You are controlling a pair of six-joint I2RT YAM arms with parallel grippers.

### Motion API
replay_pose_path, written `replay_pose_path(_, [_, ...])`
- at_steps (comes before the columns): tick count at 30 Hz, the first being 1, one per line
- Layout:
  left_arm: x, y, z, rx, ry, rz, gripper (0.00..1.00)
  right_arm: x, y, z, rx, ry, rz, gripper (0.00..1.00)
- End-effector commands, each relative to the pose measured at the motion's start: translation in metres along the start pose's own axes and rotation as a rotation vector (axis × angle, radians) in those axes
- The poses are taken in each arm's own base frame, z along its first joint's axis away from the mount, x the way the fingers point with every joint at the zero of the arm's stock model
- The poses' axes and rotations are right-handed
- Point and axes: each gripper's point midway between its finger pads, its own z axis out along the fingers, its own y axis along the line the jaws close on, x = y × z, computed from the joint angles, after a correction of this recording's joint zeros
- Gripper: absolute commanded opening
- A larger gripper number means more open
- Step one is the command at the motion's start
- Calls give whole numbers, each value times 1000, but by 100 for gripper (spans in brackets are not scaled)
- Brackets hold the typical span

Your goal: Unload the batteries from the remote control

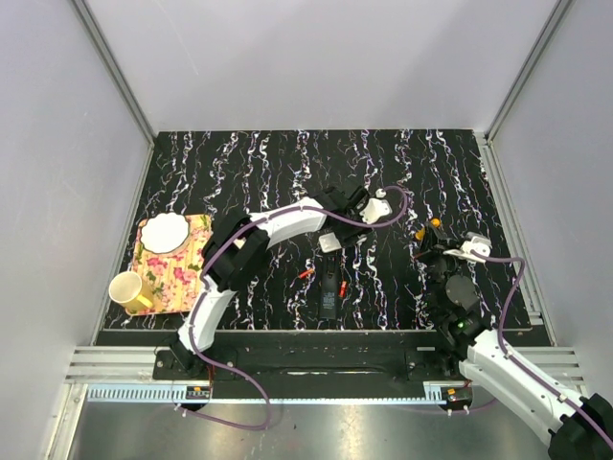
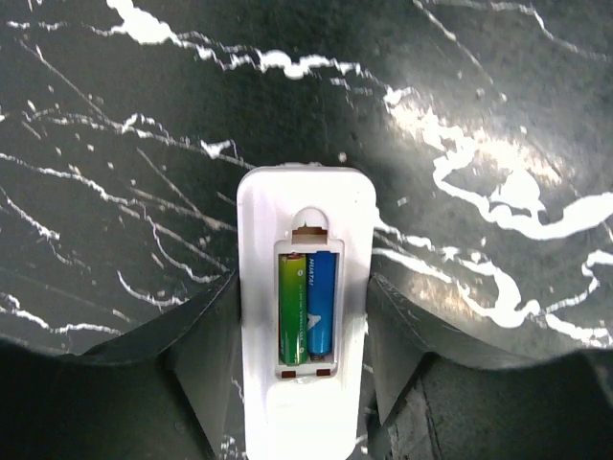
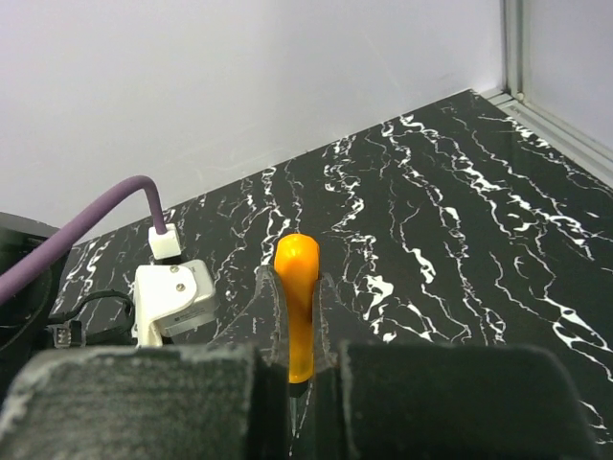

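Observation:
The white remote control (image 2: 305, 206) lies lengthwise between my left gripper's (image 2: 304, 316) dark fingers (image 2: 206, 359), which press on both its long sides. Its battery slot faces up and is uncovered. Inside lie the batteries side by side: a green one (image 2: 292, 307) on the left and a blue one (image 2: 322, 305) on the right. From above, the left gripper (image 1: 332, 240) holds the remote control (image 1: 330, 244) near the table's middle. My right gripper (image 3: 297, 307) is shut on an orange stick (image 3: 296, 264), hovering right of centre (image 1: 431, 235).
A black oblong piece (image 1: 329, 293) and two small red bits (image 1: 305, 274) (image 1: 342, 286) lie just in front of the remote. A floral cloth (image 1: 182, 273) at the left carries a white plate (image 1: 165, 231) and a yellow cup (image 1: 129, 289). Walls enclose three sides.

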Motion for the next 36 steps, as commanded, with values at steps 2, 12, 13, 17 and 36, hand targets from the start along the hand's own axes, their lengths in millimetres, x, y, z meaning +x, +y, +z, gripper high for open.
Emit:
replay_pose_path(2, [-16, 2, -34, -9, -51, 77, 34, 3, 9, 0, -40, 10, 52, 0])
replay_pose_path(12, [-48, 1, -50, -2, -180, 43, 84, 5, 16, 0, -73, 24, 50, 0])
replay_pose_path(13, [-49, 1, -53, -11, -194, 29, 88, 4, 17, 1, -77, 22, 46, 0])
replay_pose_path(17, [-72, 3, -83, 10, -329, -38, 92, 0, 25, -1, -130, 24, 31, 0])
replay_pose_path(36, [-31, -32, -176, 84, -628, -138, 91, 18, 113, -9, -584, 79, -92, 0])
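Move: The left fingers grip the white remote by its battery end, low at the table; its middle is about 3 cm to that hand's left and 1 cm below. From the same hand, the black remote lies roughly 14 cm back and 6 cm left, with one red battery some 15 cm back and 3 cm left, the other 11 cm back and 11 cm left. From the right hand, which holds the screwdriver upright, the white remote is about 8 cm ahead, 16 cm left and 20 cm below. The left hand settles about a centimetre back and left, opens its fingers wide to let go of the white remote on the table, then lifts away some 15 cm while drawing back about 8 cm and a little left, its fingers swinging up by 35 degrees from steeply down towards pointing right. Meanwhile the right hand, still gripping the orange screwdriver by its handle, creeps and then sweeps about 10 cm left towards the white remote, turning some 30 degrees counter-clockwise as it comes and staying well above the table. ##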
